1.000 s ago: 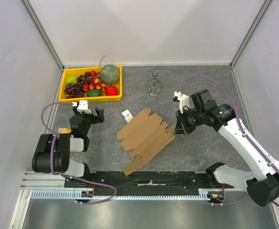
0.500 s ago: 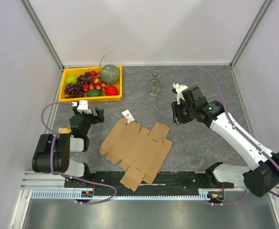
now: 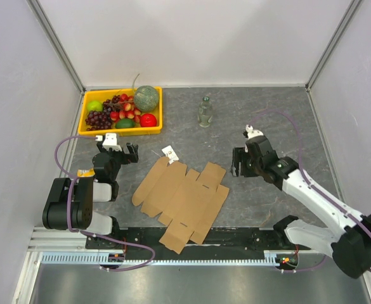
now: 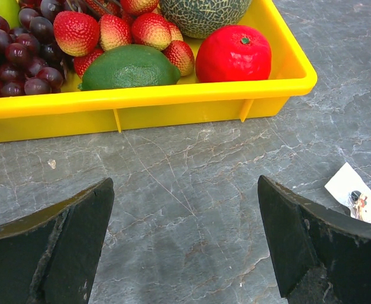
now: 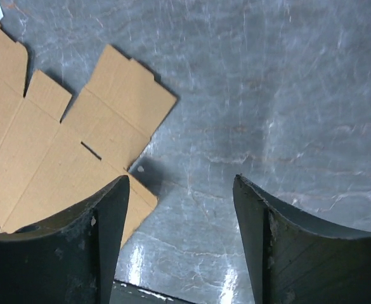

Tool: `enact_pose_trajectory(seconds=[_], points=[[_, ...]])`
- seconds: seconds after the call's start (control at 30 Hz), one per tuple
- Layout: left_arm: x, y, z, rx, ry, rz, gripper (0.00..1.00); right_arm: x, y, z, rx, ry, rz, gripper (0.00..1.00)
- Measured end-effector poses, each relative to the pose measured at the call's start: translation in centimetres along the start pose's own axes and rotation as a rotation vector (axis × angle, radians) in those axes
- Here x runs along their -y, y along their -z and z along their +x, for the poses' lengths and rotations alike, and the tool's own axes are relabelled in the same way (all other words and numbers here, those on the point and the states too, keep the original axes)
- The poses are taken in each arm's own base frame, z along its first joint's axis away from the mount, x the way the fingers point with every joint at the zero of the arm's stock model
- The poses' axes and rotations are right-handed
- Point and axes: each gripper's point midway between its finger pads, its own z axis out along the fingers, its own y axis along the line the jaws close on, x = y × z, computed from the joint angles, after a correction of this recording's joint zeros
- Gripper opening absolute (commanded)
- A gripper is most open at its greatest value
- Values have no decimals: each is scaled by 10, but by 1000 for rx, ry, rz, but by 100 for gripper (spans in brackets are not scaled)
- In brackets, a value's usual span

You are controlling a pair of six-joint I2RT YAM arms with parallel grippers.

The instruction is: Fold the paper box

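Note:
The paper box (image 3: 182, 199) is a flat brown die-cut cardboard sheet with flaps, lying unfolded on the grey table near the front edge. Its right flaps show at the left of the right wrist view (image 5: 58, 145). My right gripper (image 3: 237, 163) hovers just right of the sheet's far right corner. It is open (image 5: 180, 190), with only bare table between its fingers. My left gripper (image 3: 129, 152) rests left of the sheet, apart from it. It stands wide open (image 4: 185, 190) over the table, facing the fruit tray.
A yellow tray (image 3: 109, 132) of fruit sits at the back left, its front wall (image 4: 172, 104) close ahead of the left gripper. A small glass bottle (image 3: 204, 113) stands at the back centre. A white tag (image 3: 169, 152) lies beyond the sheet.
The right gripper, shut on the sheet's raised right edge a second ago, has opened and let go. The sheet dropped flat, toward the left and front. The right arm drew back to the right.

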Motion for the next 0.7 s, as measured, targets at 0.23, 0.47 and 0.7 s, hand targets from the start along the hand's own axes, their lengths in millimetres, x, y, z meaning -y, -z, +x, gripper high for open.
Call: enact_pose_trajectory(seconds=[0.23, 0.47, 0.7], points=[[15, -1, -3, 10, -45, -9, 100, 0, -1, 38, 60, -148, -95, 76], [34, 6, -56, 81, -82, -64, 100, -1, -18, 61, 48, -250, -124, 75], [56, 5, -73, 36, 3, -46, 100, -3, -21, 68, 109, -333, -185, 75]])
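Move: The flattened paper box's middle lies about 22 cm left of the right hand, 11 cm back and 12 cm below; from the left hand it is some 25 cm right, 22 cm back and 9 cm below. The white card lies about 21 cm to the left hand's right and 1 cm back, also on the table. The fruit crate is about 16 cm ahead of the left hand and 1 cm right, its middle 5 cm lower. Right hand sinks about 5 cm and back towards the paper box; left rises some 8 cm, going right. ##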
